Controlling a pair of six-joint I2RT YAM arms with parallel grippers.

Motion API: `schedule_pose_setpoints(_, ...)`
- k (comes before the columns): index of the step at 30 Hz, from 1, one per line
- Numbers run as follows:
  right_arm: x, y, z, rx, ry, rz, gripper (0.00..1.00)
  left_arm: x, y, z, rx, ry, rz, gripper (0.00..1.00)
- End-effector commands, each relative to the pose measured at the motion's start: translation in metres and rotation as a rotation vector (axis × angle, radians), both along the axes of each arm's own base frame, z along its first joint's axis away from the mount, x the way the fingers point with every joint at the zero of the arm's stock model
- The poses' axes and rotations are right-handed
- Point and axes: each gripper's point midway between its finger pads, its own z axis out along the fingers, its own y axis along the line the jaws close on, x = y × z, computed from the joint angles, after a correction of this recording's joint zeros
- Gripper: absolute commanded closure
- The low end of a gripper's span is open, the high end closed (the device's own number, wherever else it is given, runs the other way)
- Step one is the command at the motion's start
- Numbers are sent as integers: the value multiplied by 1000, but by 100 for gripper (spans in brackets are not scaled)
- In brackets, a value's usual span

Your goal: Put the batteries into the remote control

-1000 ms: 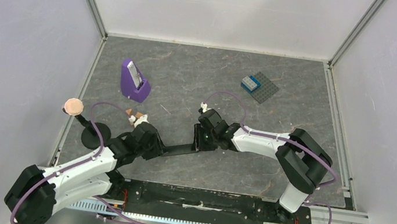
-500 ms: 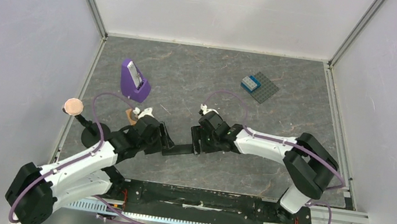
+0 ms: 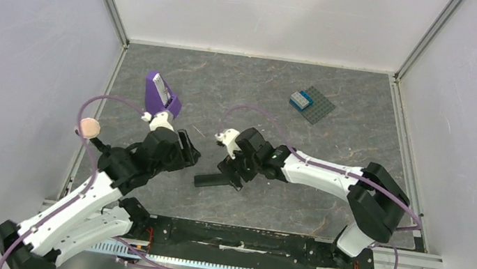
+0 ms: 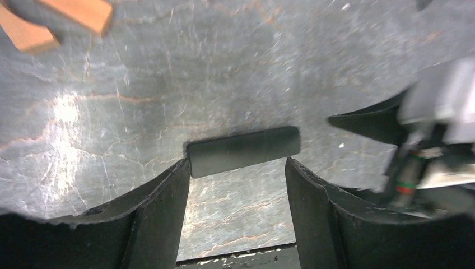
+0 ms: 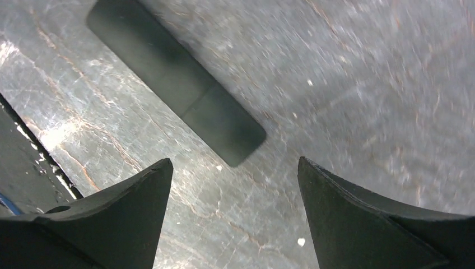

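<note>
The remote control, a slim black bar, lies flat on the grey table between my two arms. My left gripper is open and empty just left of it. In the left wrist view the remote lies just beyond the open left gripper, with nothing between the jaws. My right gripper is open and hovers over the remote's right end. In the right wrist view the remote lies ahead of the empty right gripper. No batteries are in view.
A purple stand is at the back left. A dark grey studded baseplate with a blue brick is at the back right. A pink disc on a black post is at the far left. Orange-brown wooden pieces lie beyond the left gripper.
Both grippers were at the remote's ends; now it lies free on the table. The left gripper has pulled back and away to the left. The right gripper has shifted left.
</note>
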Motion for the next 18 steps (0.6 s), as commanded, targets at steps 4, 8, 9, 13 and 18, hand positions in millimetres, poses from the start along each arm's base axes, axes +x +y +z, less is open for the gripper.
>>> schedule_pose_setpoints(4, 7, 45, 15, 14, -161, 397, 15, 6, 34, 75, 15, -226, 83, 30)
schedule_pose_setpoints(8, 1, 51, 2, -30, -120, 506, 16, 3, 37, 94, -23, -257, 105, 30)
schedule_pose_setpoints(9, 1, 51, -4, -54, -110, 523, 16, 3, 36, 97, -37, -262, 107, 30)
schedule_pose_setpoints(13, 6, 51, -25, -133, -71, 550, 18, 1, 31, 108, -71, -269, 90, 30)
schedule_pose_setpoints(18, 7, 58, -38, -162, -25, 560, 22, -1, 31, 118, -91, -277, 87, 30)
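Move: The remote control lies flat, its middle about 7 cm to the right hand's left, 1 cm back and some 5 cm below. From there an orange block sits roughly 15 cm farther left and 8 cm farther out, with the curved orange piece 4 cm left of that block and level with it. From the raised left hand, the remote is about 7 cm right, 2 cm back and 12 cm down. Right hand, still open, travels 5 cm left over the remote, turning 30 degrees counter-clockwise, then sinks; left hand rises. ##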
